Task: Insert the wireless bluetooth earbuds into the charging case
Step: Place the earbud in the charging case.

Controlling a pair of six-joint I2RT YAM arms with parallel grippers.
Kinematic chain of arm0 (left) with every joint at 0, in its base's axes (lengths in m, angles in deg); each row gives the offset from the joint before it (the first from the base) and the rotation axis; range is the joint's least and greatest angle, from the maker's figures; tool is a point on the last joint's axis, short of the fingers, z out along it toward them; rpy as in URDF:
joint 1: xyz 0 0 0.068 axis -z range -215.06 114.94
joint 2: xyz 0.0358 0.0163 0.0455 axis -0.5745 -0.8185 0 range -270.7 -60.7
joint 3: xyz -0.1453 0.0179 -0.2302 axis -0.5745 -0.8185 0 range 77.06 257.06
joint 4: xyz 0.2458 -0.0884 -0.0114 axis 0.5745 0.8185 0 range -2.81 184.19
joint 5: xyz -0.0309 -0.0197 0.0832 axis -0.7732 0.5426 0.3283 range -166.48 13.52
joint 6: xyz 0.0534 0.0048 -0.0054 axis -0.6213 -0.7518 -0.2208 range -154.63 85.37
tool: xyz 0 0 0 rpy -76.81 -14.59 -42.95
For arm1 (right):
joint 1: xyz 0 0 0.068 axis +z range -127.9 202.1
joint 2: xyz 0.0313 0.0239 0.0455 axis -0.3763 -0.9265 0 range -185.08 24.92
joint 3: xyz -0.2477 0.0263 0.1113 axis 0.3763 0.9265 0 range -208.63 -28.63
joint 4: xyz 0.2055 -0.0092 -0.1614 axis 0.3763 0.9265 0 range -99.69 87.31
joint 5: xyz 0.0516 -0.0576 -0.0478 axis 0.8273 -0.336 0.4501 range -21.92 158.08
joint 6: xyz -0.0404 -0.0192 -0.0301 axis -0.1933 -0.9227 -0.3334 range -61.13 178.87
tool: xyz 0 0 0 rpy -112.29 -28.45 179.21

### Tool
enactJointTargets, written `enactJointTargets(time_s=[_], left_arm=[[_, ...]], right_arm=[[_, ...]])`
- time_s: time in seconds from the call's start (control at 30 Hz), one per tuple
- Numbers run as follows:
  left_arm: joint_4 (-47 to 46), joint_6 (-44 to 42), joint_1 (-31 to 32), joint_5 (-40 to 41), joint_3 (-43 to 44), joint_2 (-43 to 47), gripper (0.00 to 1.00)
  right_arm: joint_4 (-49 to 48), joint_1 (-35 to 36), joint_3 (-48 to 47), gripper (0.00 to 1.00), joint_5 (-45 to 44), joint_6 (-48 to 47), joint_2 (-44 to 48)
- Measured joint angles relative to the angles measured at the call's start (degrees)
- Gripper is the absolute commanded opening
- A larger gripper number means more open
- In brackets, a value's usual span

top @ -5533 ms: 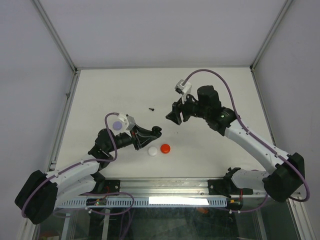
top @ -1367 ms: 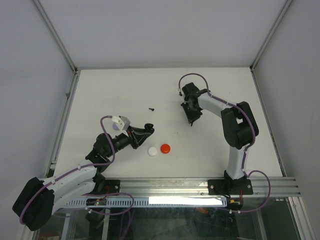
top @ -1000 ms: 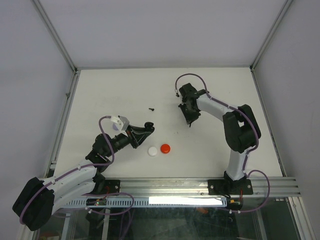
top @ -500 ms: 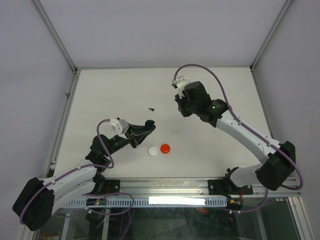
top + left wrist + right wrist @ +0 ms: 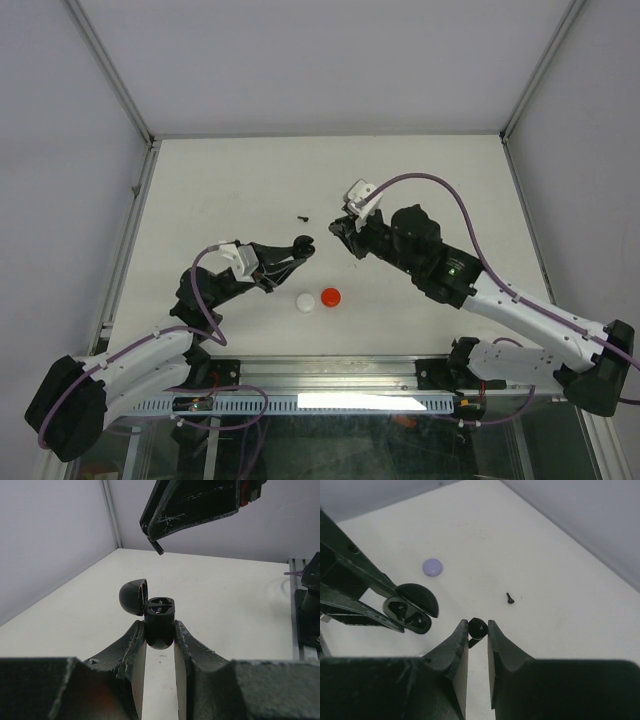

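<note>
My left gripper is shut on the lower half of a black charging case. The case's lid stands open to the left, and it is held above the table. My right gripper is shut on a black earbud, whose stem pokes down to the left. In the top view the right gripper hovers just right of the open case, apart from it. The right wrist view has the open case to the left. A second black earbud lies on the table beyond the case.
A white round case and a red one sit side by side on the table in front of the grippers. A lavender round case lies on the table behind the left gripper. Frame posts and walls bound the white table.
My right arm has risen and shifted a little sideways, bringing the earbud close to the open case. The left gripper has lifted the case slightly toward it.
</note>
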Motion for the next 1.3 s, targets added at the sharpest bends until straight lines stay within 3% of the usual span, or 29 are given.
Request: enactJointTargets(time_s=[0.53,1.3], left_arm=[[-4.11,-0.37,0.02,-3.39,1.49,-1.14,0.02],[-9.55,5.70,0.02,-2.93,1.49,-2.19,0.00]], right_arm=[[-22.47,6.80,11.45,0.10,6.25,-3.98,3.72],[-27.78,8.02,12.39,0.10,9.14,-4.79,1.75]])
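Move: The open black charging case, held by the left hand, lies about 8 cm left, 4 cm back and 3 cm below the right hand, which holds a black earbud. From the right hand the red case is 3 cm back, the white case 4 cm back and 6 cm left, the loose black earbud 17 cm ahead and 7 cm left, all some 26 cm below. From the left hand, the held earbud is about 9 cm right, 5 cm ahead, 3 cm above. Right hand carries the earbud 8 cm back-left into the case mouth; left hand lifts the case 4 cm. ##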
